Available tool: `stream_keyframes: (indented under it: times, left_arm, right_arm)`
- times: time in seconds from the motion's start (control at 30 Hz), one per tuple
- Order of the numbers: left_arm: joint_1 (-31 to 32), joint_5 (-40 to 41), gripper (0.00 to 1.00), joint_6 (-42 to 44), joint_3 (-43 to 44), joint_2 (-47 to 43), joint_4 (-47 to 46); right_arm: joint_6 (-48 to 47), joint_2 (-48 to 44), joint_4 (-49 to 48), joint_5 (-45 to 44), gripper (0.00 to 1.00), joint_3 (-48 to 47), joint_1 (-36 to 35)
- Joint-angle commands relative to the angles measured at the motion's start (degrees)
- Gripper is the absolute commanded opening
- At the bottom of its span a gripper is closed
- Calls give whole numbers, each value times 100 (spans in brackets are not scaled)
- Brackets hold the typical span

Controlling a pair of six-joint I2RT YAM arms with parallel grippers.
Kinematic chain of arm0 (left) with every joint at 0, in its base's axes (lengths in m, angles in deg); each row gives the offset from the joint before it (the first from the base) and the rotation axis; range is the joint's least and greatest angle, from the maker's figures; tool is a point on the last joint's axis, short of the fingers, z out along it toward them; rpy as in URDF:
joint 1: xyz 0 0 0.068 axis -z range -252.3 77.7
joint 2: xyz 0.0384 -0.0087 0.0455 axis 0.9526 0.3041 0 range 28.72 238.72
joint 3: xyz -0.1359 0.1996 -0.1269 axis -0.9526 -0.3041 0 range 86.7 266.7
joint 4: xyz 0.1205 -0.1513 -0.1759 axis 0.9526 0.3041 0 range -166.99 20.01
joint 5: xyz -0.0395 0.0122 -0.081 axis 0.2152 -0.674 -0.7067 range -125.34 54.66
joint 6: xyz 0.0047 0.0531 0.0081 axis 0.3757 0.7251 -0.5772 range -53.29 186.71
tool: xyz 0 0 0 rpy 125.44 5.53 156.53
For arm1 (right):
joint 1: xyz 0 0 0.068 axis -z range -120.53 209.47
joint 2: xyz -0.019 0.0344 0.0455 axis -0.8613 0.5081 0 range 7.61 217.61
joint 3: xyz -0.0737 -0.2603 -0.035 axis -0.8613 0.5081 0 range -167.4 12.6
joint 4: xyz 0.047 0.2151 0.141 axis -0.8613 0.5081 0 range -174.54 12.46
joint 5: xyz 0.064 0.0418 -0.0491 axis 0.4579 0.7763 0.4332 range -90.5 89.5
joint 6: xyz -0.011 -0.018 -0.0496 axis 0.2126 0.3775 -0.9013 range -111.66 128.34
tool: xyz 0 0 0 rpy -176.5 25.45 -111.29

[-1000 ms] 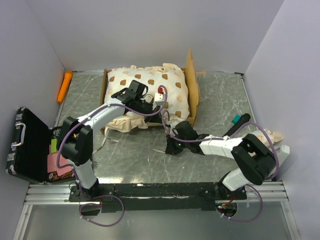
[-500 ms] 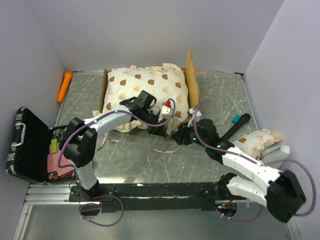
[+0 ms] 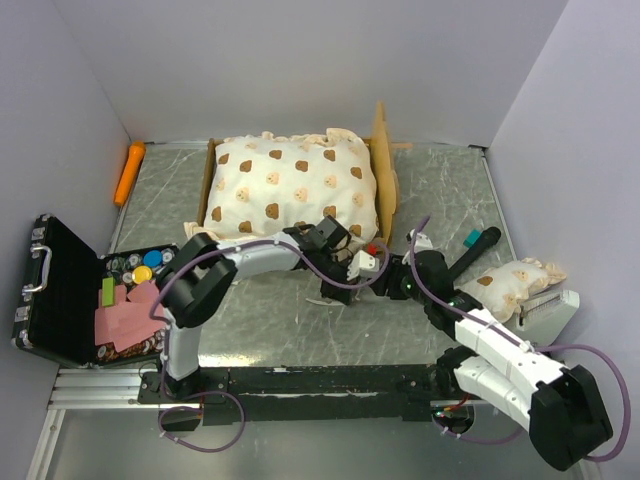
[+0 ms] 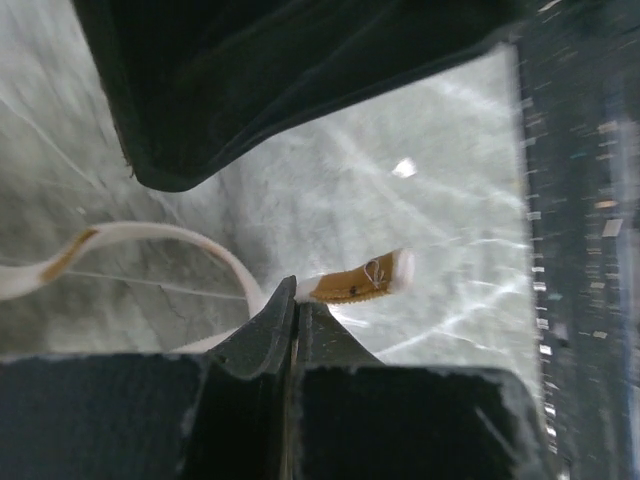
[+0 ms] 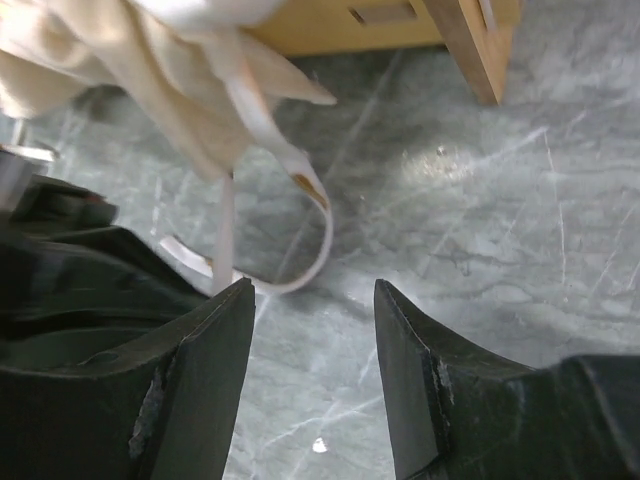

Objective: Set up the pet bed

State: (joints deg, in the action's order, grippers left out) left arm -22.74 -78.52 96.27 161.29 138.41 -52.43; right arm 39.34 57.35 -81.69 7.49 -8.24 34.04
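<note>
The pet bed [image 3: 383, 170] stands at the back, its light-wood frame [image 5: 400, 25] holding the cream bear-print mattress [image 3: 290, 185]. A white tie ribbon [image 5: 312, 245] hangs from the mattress's ruffle onto the table in front of the bed. My left gripper [image 3: 345, 288] is shut on this ribbon, whose brown-tipped end [image 4: 360, 280] sticks out past the jaws [image 4: 297, 302]. My right gripper [image 3: 388, 283] [image 5: 315, 300] hovers open just right of it, above the ribbon loop, with nothing between its fingers. The matching pillow [image 3: 515, 278] lies at the right wall.
An open black case [image 3: 45, 290] with coloured items sits at the left edge. An orange tool [image 3: 130, 170] lies at the back left. A black brush with a teal tag [image 3: 475, 245] and a white slatted box lie by the pillow.
The left arm came off the mattress down to the bed's front right corner, and the mattress now lies flat in the frame. The right gripper opened and swung beside the left one.
</note>
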Motion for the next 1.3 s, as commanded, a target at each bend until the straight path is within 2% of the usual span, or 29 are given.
stream_keyframes:
  times: [0.0, 0.17, 0.27, 0.3, 0.47, 0.6, 0.8, 0.97, 1.07, 1.27]
  left_arm:
    - [246, 423, 1, -188, 91, 228, -266]
    - [616, 1056, 1, -108, 187, 615, -302]
    - [625, 1127, 25, -231, 197, 615, -337]
    - [625, 1180, 30, -232, 188, 572, -337]
    - [616, 1224, 44, -161, 275, 264, -110]
    - [555, 918, 51, -117, 398, 1, 303]
    - [344, 653, 59, 199, 697, -457, 1015]
    - [-77, 661, 58, 410, 339, -738, 1218]
    - [-359, 1012, 58, 489, -206, -1001, 1017]
    - [-368, 1856, 64, 875, -893, -1046, 569]
  right_arm:
    - [99, 334, -250, -43, 59, 168, 38]
    - [64, 476, -488, 1, 59, 133, 47]
    - [11, 362, -382, -87, 60, 98, 38]
    - [2, 309, -356, -130, 60, 115, 47]
    - [-33, 116, -303, -149, 61, 203, 161]
    - [-173, 141, -338, 18, 62, 194, 170]
    - [-314, 563, -540, 185, 62, 63, 170]
    - [-455, 529, -619, 282, 61, -17, 170]
    - [-403, 397, -567, 352, 61, 62, 161]
    - [-376, 414, -593, 168, 61, 89, 126]
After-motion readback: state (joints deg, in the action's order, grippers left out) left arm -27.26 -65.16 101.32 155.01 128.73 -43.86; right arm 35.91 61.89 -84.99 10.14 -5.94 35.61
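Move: The left hand grips the straight strap near its brown-tipped end. The bare tabletop where the strap will be laid is about 5 cm below and 2 cm back. The curved strap's free end lies on the table some 6 cm to the hand's left, level with it, 6 cm down; the bed's near leg is roughly 12 cm ahead and 4 cm right. From the open right hand, the laying spot is about 6 cm left, 4 cm back and 8 cm below. The left fingers, still pinching the straight strap, lower it about 4 cm to the table and open to let go. Then the left hand lifts clear and swings some 8 cm left and slightly forward, sinking again over the curved strap's free end with fingers open. The right hand, open throughout, sinks about 3 cm and hovers beside the straps. ##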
